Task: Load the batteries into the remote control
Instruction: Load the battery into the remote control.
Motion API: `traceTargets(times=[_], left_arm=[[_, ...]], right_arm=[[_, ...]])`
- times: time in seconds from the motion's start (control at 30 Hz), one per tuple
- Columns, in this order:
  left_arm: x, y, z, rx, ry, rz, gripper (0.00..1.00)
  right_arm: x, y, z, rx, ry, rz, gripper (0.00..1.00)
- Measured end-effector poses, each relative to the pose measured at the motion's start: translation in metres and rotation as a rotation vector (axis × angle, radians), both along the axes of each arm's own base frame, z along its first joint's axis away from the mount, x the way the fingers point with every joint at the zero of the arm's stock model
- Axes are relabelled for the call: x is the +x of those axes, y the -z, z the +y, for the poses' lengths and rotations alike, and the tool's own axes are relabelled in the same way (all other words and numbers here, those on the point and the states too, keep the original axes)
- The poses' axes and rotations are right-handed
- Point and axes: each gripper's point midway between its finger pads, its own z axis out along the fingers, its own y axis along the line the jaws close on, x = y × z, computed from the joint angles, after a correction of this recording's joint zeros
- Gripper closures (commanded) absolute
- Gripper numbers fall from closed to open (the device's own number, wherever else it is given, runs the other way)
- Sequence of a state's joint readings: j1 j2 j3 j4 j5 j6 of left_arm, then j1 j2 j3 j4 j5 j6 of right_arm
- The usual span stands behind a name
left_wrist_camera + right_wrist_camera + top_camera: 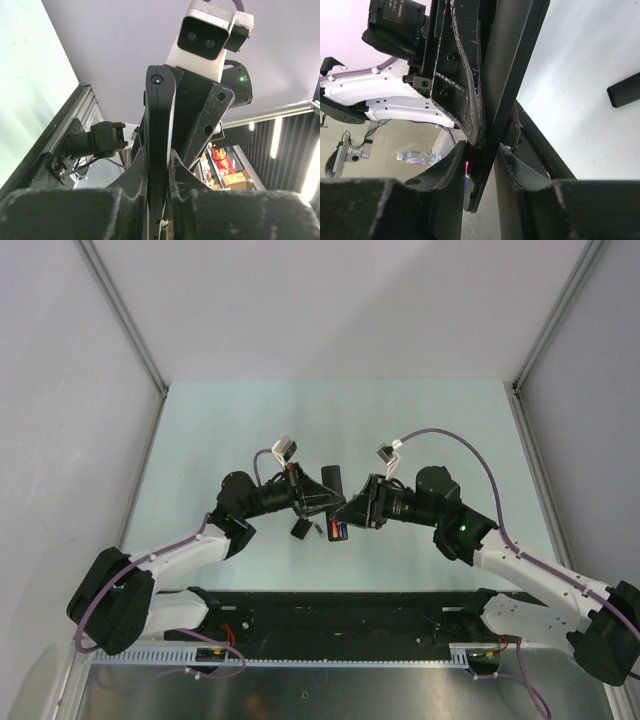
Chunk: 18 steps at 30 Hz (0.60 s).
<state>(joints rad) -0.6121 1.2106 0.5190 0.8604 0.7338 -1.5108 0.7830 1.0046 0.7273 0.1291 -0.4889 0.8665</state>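
The black remote control [331,483] is held off the table between the two grippers, its lower end showing a red-orange battery [342,531] and a bluish-purple battery [334,531] side by side. My left gripper [322,502] is shut on the remote, which runs up between its fingers in the left wrist view [160,125]. My right gripper [357,510] is slightly open around the same bar [512,85]; a red glint of battery [467,167] shows against its left finger [451,167]. The small black back panel [299,529] lies on the table below the left gripper.
The pale green table [250,420] is walled by grey panels at left, back and right. A black rail [340,615] carrying the arm bases runs along the near edge. A short black piece [625,90] lies on the table in the right wrist view.
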Motion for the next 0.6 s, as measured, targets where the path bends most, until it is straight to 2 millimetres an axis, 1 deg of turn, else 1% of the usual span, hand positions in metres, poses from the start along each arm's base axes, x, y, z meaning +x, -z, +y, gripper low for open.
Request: traceTargets(times=[0.03, 0.13, 0.2, 0.23, 0.37, 0.53, 0.6], left_arm=[[0.0, 0.0, 0.0, 0.0, -0.001, -0.001, 1.0], [0.0, 0.0, 0.0, 0.0, 0.002, 0.0, 1.0], [-0.001, -0.001, 0.0, -0.004, 0.004, -0.006, 1.0], [-0.001, -0.001, 0.0, -0.004, 0.004, -0.006, 1.0], [-0.001, -0.002, 0.0, -0.006, 0.003, -0.01, 1.0], [0.0, 0.003, -0.001, 0.001, 0.002, -0.001, 1.0], [0.0, 0.004, 0.0, 0.004, 0.001, 0.002, 1.0]], right_arm=[[0.0, 0.0, 0.0, 0.001, -0.002, 0.001, 0.53], [0.0, 0.002, 0.0, -0.005, -0.002, 0.005, 0.36], [0.001, 0.004, -0.001, -0.009, 0.003, 0.01, 0.33], [0.002, 0.003, -0.002, -0.008, 0.008, 0.008, 0.29], [0.008, -0.001, -0.013, -0.009, 0.043, 0.002, 0.27], [0.011, -0.018, -0.031, -0.005, 0.089, -0.035, 0.3], [0.01, -0.022, -0.035, -0.007, 0.092, -0.046, 0.3]])
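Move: The left hand already grips the remote control by its middle, battery side towards the right hand. The remote's battery compartment is right at the right fingertips, about 2 cm back and 1 cm left of the right hand, level with it; from the left hand it lies some 5 cm back and 1 cm right. On the table, roughly 20 cm below the right hand, a loose battery lies about 5 cm left and 3 cm ahead, with the battery cover 9 cm left and 3 cm ahead. The right fingertips come free of the batteries in the remote's compartment: the fingers spread from about a third open to wide, and after a brief near-standstill the hand backs off to the right, away from the remote, by 3 to 4 cm while rising some 2 cm and easing slightly forward. The left hand stays put and keeps its grip on the remote. ##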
